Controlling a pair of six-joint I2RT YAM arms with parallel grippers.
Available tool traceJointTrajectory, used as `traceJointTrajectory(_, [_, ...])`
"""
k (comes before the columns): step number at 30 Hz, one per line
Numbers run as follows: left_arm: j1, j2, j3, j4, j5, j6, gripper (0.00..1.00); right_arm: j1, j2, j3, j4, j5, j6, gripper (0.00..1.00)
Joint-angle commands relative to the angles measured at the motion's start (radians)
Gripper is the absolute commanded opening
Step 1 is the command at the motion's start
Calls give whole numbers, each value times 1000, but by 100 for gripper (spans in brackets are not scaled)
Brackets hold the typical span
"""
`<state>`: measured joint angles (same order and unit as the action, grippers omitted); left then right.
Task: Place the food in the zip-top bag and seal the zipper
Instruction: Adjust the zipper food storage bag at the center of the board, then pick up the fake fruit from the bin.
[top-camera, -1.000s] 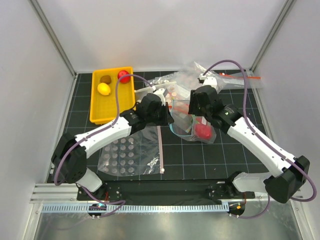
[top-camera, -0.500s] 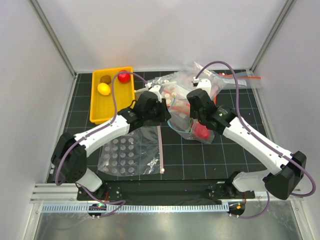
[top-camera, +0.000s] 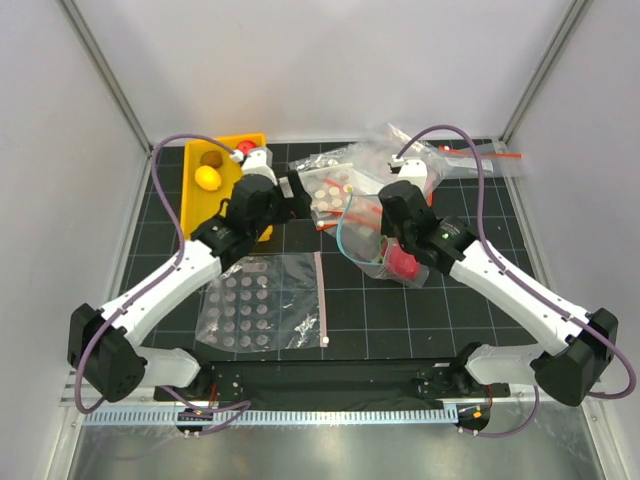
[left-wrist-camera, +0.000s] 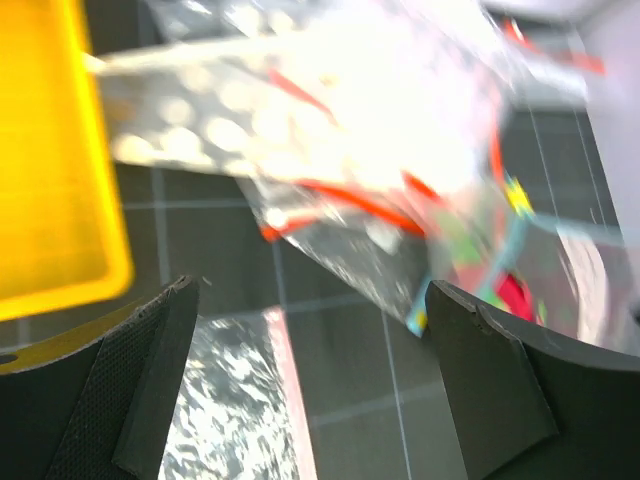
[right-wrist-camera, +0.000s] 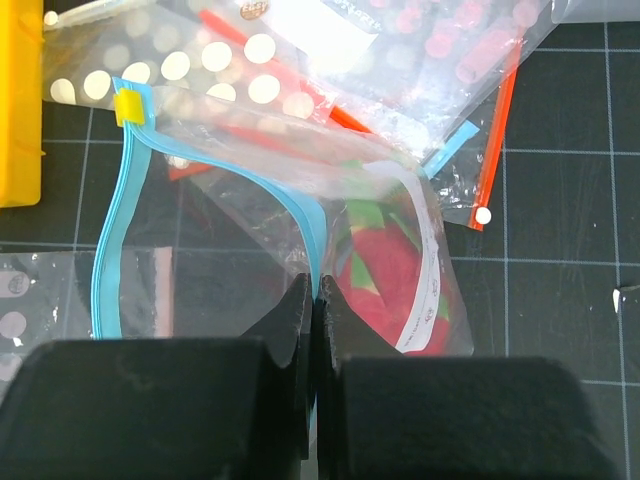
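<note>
The clear zip-top bag (top-camera: 368, 245) lies mid-table with its mouth standing open. Its light-blue zipper (right-wrist-camera: 110, 230) loops round the mouth and carries a yellow slider (right-wrist-camera: 130, 105). The pink-red fruit with green leaves (right-wrist-camera: 385, 280) is inside the bag. My right gripper (right-wrist-camera: 315, 285) is shut on the zipper strip beside that fruit. My left gripper (top-camera: 292, 192) is open and holds nothing, next to the yellow tray (top-camera: 190, 225). The lemon (top-camera: 207, 177) and the kiwi (top-camera: 212, 158) lie in the tray. The red ball (top-camera: 243, 148) is partly hidden by my left arm.
A dotted bag with a pale pink strip (top-camera: 265, 305) lies flat at the near left. Several bags with red-orange strips (top-camera: 345, 180) are piled behind the clear bag, and more lie at the far right (top-camera: 470, 155). The side walls stand close.
My left gripper opened, let go of the bag's mouth and swung left toward the yellow tray. My right gripper closed on the blue zipper strip.
</note>
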<state>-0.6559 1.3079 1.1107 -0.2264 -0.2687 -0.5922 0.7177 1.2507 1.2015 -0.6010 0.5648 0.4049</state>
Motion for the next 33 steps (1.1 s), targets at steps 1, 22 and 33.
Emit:
traceJointTrajectory(1, [73,31,33,24,-96,-57,100,3,-68,-17,84,23,-1,1])
traceJointTrajectory(22, [518,583,643,-297,-148,8,100,3,-70,-45,116,-32,6,1])
traceJointTrajectory(33, [602,922,896,-375,-103,25,100,5,-77,-53,124,-29,12,1])
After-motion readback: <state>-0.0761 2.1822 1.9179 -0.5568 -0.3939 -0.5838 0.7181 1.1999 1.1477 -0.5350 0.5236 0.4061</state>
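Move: The lemon lies in the yellow tray, about 23 cm ahead of the left hand, 27 cm to its left and some 17 cm below. The kiwi sits about 8 cm straight beyond the lemon; the red fruit is some 7 cm farther out than the lemon and 11 cm to its right. From the right hand, which grips the zip-top bag's rim, the lemon is about 26 cm ahead, 48 cm left and 17 cm down. Towards the lemon in the tray the empty left hand swings forward and left, some 20 cm each way, nearly level at first, then sinking about 12 cm over the second half. Its wrist turns counter-clockwise about 40 degrees and tips further down, fingers staying wide open and not yet touching. The right hand keeps the bag's blue rim pinched, almost still. ##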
